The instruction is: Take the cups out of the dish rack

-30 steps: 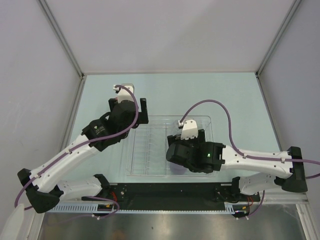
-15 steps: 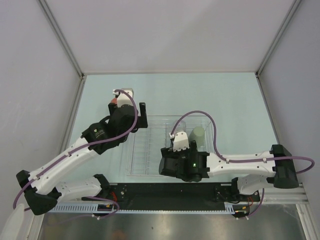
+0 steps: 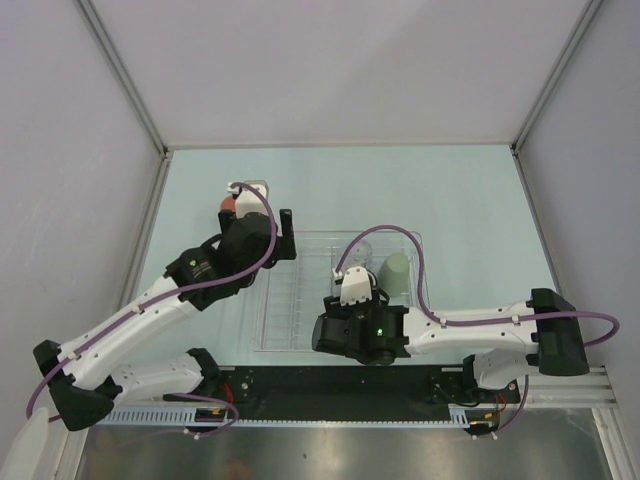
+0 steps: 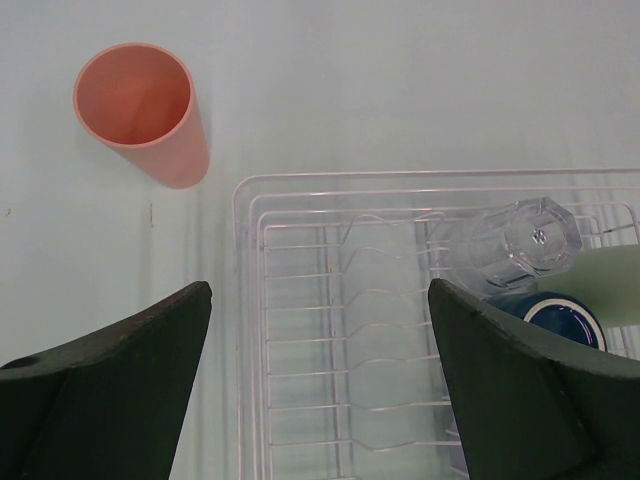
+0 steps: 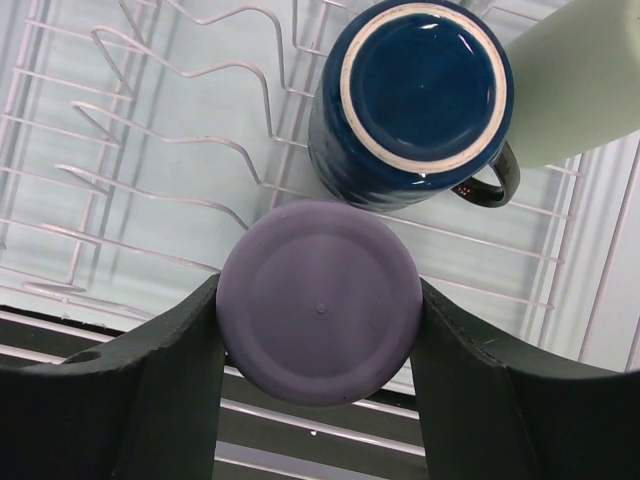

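Observation:
The clear dish rack (image 3: 290, 300) lies at mid-table. Its right half holds upside-down cups: a clear cup (image 4: 515, 245), a pale green cup (image 5: 585, 80), a dark blue mug (image 5: 420, 95) and a lavender cup (image 5: 320, 300) near the rack's front edge. My right gripper (image 5: 320, 305) is shut on the lavender cup, one finger pressed against each side. A salmon-pink cup (image 4: 140, 110) stands upright on the table, left of the rack's far corner. My left gripper (image 4: 318, 295) hangs open and empty over the rack's left edge (image 4: 240, 300).
A black rail (image 3: 330, 385) runs along the table's near edge, just in front of the rack. Grey walls and metal frame posts (image 3: 120, 75) close in the table on the left, right and far sides.
My right arm swung left and nearer, uncovering the pale green cup, and its jaws closed on the lavender cup. My left arm drifted slightly lower and nearer, still open.

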`<action>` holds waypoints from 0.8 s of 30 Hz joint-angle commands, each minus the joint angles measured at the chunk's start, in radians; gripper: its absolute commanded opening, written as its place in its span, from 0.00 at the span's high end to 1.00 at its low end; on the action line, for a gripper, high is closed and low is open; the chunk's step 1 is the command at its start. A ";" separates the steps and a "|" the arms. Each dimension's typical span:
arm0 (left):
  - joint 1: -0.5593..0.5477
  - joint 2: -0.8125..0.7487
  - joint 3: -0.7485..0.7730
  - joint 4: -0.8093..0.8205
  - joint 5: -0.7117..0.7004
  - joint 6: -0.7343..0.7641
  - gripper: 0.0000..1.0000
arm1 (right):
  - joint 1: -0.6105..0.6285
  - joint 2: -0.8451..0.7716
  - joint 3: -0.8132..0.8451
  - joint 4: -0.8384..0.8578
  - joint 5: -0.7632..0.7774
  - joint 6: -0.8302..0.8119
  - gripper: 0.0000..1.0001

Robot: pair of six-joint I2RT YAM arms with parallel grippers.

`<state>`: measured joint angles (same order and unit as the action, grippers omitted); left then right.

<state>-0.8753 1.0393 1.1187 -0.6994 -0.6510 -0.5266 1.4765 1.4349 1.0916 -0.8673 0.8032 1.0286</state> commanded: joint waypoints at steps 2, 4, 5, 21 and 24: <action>-0.010 -0.022 -0.003 0.012 -0.004 -0.023 0.05 | 0.010 -0.013 0.022 -0.024 0.033 0.048 1.00; -0.011 -0.019 0.000 0.012 -0.009 -0.021 0.05 | 0.014 -0.030 0.039 -0.056 0.059 0.051 1.00; -0.010 -0.019 0.001 0.012 -0.010 -0.021 0.05 | 0.018 -0.037 0.065 -0.071 0.085 0.051 1.00; -0.010 -0.194 -0.116 0.321 0.148 -0.029 0.03 | -0.315 -0.543 0.122 0.334 -0.036 -0.426 1.00; -0.010 -0.268 -0.213 0.504 0.238 -0.032 0.03 | -0.517 -0.657 -0.024 0.536 -0.292 -0.435 1.00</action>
<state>-0.8799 0.8680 1.0023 -0.4892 -0.5491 -0.5388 1.1172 0.8787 1.1870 -0.6487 0.8059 0.6880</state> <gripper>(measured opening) 0.973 0.671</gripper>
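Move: The purple cup stands bottom-up near the rack's near edge, already between the right fingers, its middle about 3 cm below that hand. From the hand, the blue mug is some 8 cm ahead, 1 cm right; the green cup about 11 cm ahead, 8 cm right; the clear glass roughly 15 cm straight ahead, all about 4 cm lower. From the left hand, the purple cup lies some 12 cm back, 18 cm right and 16 cm down. The purple cup, still pinched by the right hand, is drawn about 20 cm up out of the rack, almost straight at first, then swung right and forward over the rack, while the wrist rolls its left side up some 30 degrees and tips the fingers up. The open left hand stays put until near the end, then rises about 3 cm, rolling and tipping up slightly. ##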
